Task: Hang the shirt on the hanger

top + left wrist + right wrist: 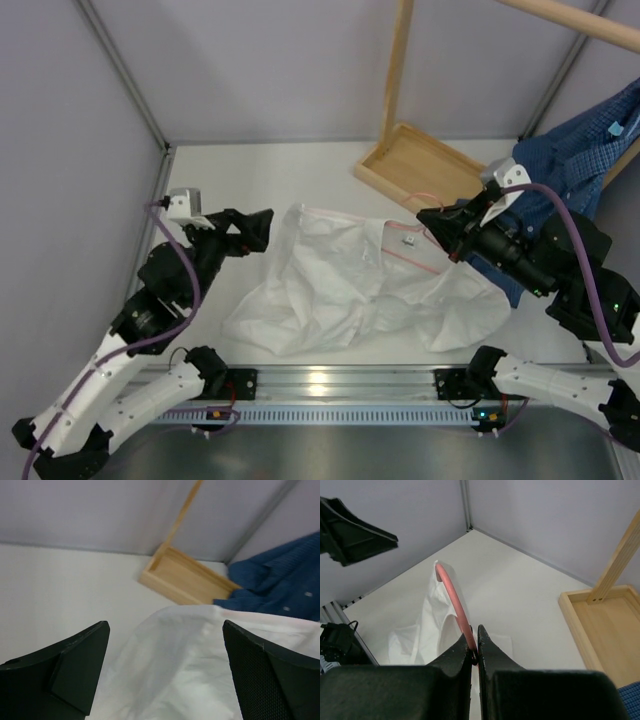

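The white shirt hangs from the held hanger between both arms. The thin pink hanger shows through and beside its upper part. My right gripper is at the shirt's right upper edge, shut on the hanger's wire. In the right wrist view the pink hanger runs from the gripper up into the shirt, which drapes over its far end. My left gripper hovers at the shirt's upper left edge, open. In the left wrist view the shirt hangs ahead of the wide-apart fingers, untouched.
A light wooden rack stands at the back right, with a tray base, an upright post and a top rail. A blue checked shirt hangs at the right behind my right arm. Grey walls enclose the table.
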{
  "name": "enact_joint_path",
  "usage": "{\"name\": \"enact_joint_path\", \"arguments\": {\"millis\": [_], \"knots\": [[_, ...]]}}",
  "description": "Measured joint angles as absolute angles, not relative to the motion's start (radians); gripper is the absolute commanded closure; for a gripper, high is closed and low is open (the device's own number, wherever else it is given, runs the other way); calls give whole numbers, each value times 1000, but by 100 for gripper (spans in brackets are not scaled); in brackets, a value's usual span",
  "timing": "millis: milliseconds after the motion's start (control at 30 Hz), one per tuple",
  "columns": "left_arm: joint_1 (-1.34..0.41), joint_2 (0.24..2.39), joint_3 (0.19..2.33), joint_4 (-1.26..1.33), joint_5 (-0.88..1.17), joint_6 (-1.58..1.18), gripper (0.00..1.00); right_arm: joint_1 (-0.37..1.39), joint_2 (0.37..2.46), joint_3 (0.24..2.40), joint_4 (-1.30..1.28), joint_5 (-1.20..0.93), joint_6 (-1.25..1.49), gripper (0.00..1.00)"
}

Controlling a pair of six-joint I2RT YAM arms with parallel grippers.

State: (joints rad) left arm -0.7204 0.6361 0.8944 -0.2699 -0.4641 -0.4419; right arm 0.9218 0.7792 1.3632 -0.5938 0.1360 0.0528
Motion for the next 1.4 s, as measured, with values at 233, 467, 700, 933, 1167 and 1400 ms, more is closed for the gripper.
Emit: {"name": "enact_joint_path", "arguments": {"millis": [233,467,700,933,1167,1400], "knots": [[-719,867,1316,-326,215,-216,2,922,753,1355,-613,87,56,100],[-745,1200,1504,-470,757,39,3,922,735,1354,-678,-68,62,100],[-844,1261,1475,-549,896,142,28,922,743,1354,-690,-163,56,100],[-864,1276,1463,-551,901,179,58,922,774,1354,-689,-221,52,100],[-872,1308,1450,-550,900,197,100,922,773,1354,-695,-229,54,100],[-872,1306,1449,-574,907,237,100,922,748,1349,-685,-216,64,41]]}}
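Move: The next grip, the shirt's near-left collar edge with the hanger bar at it, lies about 25 cm to the left hand's right, 4 cm back and at much the same height. The shirt's left shoulder corner is nearer, some 4 cm ahead of that hand, 6 cm to its right and 8 cm lower. The hook stands 8 cm to the right of the collar edge and 4 cm farther out. From the right hand, that edge is about 10 cm left, 1 cm ahead and 5 cm lower. Swinging right and back in a high arc, the open left hand rises about 12 cm and comes down again while turning some 90 degrees clockwise, until it points right at the collar; there it shuts, pinching collar edge and hanger bar together. Meanwhile the right hand, still gripping the hanger, draws it back about 6 cm and slightly left and down, turning 20 degrees counter-clockwise, then opens about halfway around it. ##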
